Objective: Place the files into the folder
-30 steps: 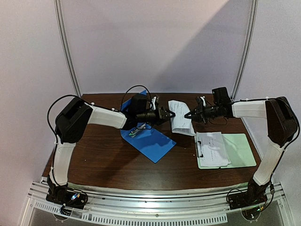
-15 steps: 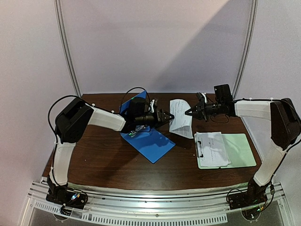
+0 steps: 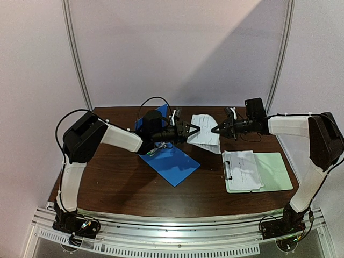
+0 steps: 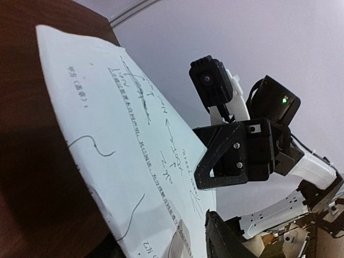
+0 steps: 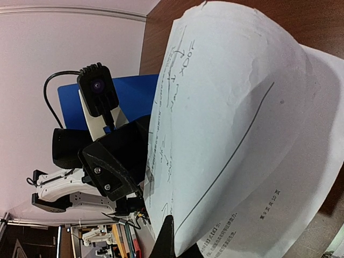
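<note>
One file, a white printed sheet (image 3: 206,137), hangs in the air between the two grippers. My right gripper (image 3: 216,130) is shut on its right edge; the sheet (image 5: 231,107) bows away from the gripper (image 5: 180,226). My left gripper (image 3: 192,130) is at the sheet's left edge, jaws apart, with the edge (image 4: 118,134) passing between its fingers (image 4: 226,242). The blue folder (image 3: 172,161) lies open on the table under the left arm, its cover (image 5: 123,97) raised. A second file (image 3: 243,169) lies on the green clipboard.
The pale green clipboard (image 3: 275,171) lies at the right of the table, near the right arm's base. A black cable loops above the left wrist (image 3: 156,102). The wall (image 3: 177,54) stands just behind the table's far edge.
The left gripper has risen slightly at the sheet's left edge. The sheet, hanging down from the right gripper before, now spans flatter between the two grippers. The right gripper has risen slightly.
</note>
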Controlling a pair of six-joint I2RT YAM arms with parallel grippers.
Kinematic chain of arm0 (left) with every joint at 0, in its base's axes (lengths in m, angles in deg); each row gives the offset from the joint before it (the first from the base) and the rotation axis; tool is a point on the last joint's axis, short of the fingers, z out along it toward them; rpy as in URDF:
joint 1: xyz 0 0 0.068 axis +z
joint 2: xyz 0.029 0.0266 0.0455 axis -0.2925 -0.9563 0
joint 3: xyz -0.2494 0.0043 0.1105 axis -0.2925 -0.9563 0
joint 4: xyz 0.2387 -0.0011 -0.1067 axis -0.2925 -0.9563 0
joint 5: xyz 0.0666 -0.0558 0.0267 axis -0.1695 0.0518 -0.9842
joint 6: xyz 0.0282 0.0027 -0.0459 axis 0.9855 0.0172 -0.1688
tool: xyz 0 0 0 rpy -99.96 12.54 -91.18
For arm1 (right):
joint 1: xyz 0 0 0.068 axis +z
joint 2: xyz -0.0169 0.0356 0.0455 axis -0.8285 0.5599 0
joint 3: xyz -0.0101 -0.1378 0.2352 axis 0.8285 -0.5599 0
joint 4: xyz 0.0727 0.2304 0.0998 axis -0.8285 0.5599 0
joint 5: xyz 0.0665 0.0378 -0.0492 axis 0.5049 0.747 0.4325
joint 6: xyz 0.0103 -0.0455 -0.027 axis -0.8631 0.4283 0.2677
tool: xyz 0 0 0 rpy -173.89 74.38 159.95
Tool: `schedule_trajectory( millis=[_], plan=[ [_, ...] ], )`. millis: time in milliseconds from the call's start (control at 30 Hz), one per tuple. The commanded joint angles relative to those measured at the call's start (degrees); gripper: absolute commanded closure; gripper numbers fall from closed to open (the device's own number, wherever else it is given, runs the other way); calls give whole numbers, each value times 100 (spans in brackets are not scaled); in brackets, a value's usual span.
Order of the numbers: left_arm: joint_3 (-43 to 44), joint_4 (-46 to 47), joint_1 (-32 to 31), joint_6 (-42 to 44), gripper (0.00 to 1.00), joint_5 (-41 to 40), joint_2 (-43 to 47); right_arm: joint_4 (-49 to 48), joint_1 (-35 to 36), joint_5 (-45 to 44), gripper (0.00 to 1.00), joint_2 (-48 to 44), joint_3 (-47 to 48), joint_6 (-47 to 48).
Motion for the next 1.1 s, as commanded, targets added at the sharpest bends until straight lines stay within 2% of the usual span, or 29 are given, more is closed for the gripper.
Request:
schedule_trajectory(
  millis=[0, 200, 267, 300, 333, 367, 400, 467, 533, 633, 767, 933, 1067],
  plan=[
    [-148, 281, 109, -96, 63, 86, 44, -41, 31, -5, 100, 29, -103, 147],
    [-208, 205, 126, -54, 77, 12, 167, 325, 35, -89, 99, 0, -119, 359],
    [-199, 175, 126, -35, 86, 2, 187, 431, 32, -102, 91, -18, -119, 456],
    [-191, 144, 126, -28, 90, -4, 196, 496, 31, -126, 85, -28, -119, 541],
    [-182, 131, 126, -21, 95, -5, 211, 600, 31, -156, 73, -48, -111, 618],
    [-180, 117, 126, -13, 99, -7, 227, 720, 32, -222, 55, -64, -104, 685],
    [-179, 84, 126, 4, 100, -21, 248, 814, 33, -287, 45, -74, -107, 800],
    [-180, 9, 126, 38, 100, -42, 302, 977, 29, -394, 31, -102, -129, 935],
    [-186, -17, 126, 53, 100, -27, 354, 1121, 18, -490, 22, -125, -154, 1060],
    [-205, -38, 118, 60, 100, 30, 504, 1140, -35, -560, 16, -214, -318, 1198],
    [-199, -98, 94, 71, 100, 150, 698, 658, -210, -376, 10, -516, -679, 1241],
    [-149, -239, 40, 93, 100, 329, 927, 34, -301, 75, 7, -869, -946, 1129],
    [-129, -319, -3, 106, 100, 537, 1042, -1010, -302, 688, 6, -974, -1147, 759]
  ],
)
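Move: Between the two grippers, the loose paper has its middle about 3 cm to the left hand's right and 2 cm back, roughly level with it; from the right hand, whose shut fingers hold the paper, that middle is 3 cm left and 1 cm back. The open blue folder lies some 12 cm left, 3 cm back and 15 cm below the left hand. The green clipboard is about 19 cm right, 8 cm back and 16 cm below the right hand. Closing on the paper already between its half-open fingers, the left hand takes over the pinch almost in place, then lifts the sheet about 7 cm, easing slightly back. The right fingers start opening as the left ones shut, spread wide and let go; that hand sinks some 4 cm while drawing about 3 cm right and back, then rises most of the way again. ##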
